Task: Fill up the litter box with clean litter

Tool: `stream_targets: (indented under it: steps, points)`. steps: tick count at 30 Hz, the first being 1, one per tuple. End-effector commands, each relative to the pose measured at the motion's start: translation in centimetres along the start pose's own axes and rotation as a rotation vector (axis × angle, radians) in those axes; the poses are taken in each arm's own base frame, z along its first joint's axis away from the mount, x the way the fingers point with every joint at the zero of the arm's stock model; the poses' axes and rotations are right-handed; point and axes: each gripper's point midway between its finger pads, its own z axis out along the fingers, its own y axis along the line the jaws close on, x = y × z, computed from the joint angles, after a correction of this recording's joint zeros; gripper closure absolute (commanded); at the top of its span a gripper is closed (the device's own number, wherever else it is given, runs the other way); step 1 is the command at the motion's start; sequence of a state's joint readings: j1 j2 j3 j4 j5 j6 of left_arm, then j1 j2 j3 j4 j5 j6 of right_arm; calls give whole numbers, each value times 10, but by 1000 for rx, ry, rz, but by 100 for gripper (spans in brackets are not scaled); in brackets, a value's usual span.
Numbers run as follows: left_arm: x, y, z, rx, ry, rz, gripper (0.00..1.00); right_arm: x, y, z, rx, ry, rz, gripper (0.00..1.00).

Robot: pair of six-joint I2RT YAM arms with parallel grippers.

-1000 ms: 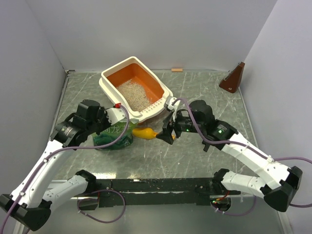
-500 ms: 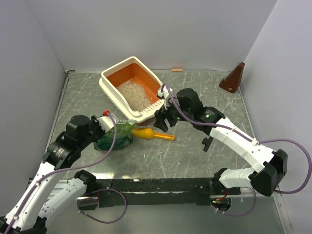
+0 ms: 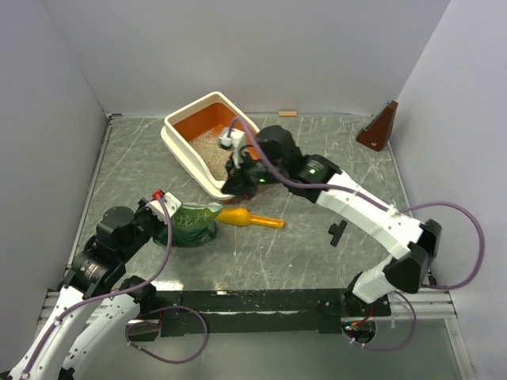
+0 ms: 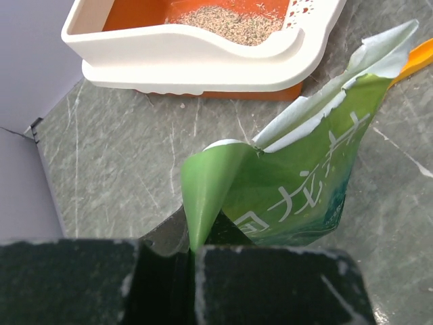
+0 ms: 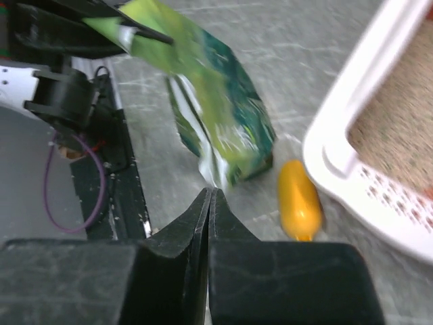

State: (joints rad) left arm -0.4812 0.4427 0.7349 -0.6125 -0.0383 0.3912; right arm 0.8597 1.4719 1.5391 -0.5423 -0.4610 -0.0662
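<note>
The litter box, cream-rimmed with orange walls, stands at the back left; a patch of clean litter lies in it. My left gripper is shut on a folded corner of the crinkled green bag, which stands on the table just in front of the box. My right gripper hovers over the box's slotted near end, shut with nothing between its fingers. Its wrist view shows the bag, the box rim and the litter.
A yellow-orange scoop lies on the table right of the bag and in front of the box, also seen as the scoop below my right gripper. A brown wedge-shaped object stands at the back right. Walls enclose the table.
My left arm has drawn back toward the near left, its gripper closing on the bag's corner. My right gripper has shut and swung up and left from beside the scoop to over the box's near end.
</note>
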Motion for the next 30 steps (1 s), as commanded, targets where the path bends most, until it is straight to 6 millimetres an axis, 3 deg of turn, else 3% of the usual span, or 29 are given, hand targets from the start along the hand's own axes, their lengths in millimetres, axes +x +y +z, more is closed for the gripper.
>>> stream_targets:
  steps: [1,6,13,18,30]
  points:
    - [-59,23,-9,-83,-204,-87,99,-11,25,27,-84,25,-3,100]
    - [-53,28,-4,-127,-172,-93,99,-8,36,52,-147,38,-28,100]
    - [-50,23,-1,-122,-165,-69,99,-3,27,81,-157,64,-53,100]
    - [-51,21,-1,-116,-164,-53,99,-5,25,90,-168,63,-59,100]
    - [-54,23,1,-129,-154,-41,99,11,11,118,-130,86,-26,100]
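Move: Off to the right hand's left by about 10 cm, level with it front to back and some 8 cm lower, is the bag mouth. The scoop lies on the table about 9 cm ahead, 2 cm to the right and 29 cm below; the litter box stands some 28 cm ahead, 5 cm left and 25 cm below. From the left hand, which already pinches a top corner, the bag mouth is about 6 cm right and 2 cm ahead, at the same height. Reaching left about 9 cm and down some 7 cm, the right hand brings its shut fingertips to the torn bag mouth, swinging back about 2 cm and then forward again on the way, fast at first and then slowing. It turns roughly 10 degrees counter-clockwise, fingers staying shut. The left hand keeps its pinch on the bag's corner, almost still. ##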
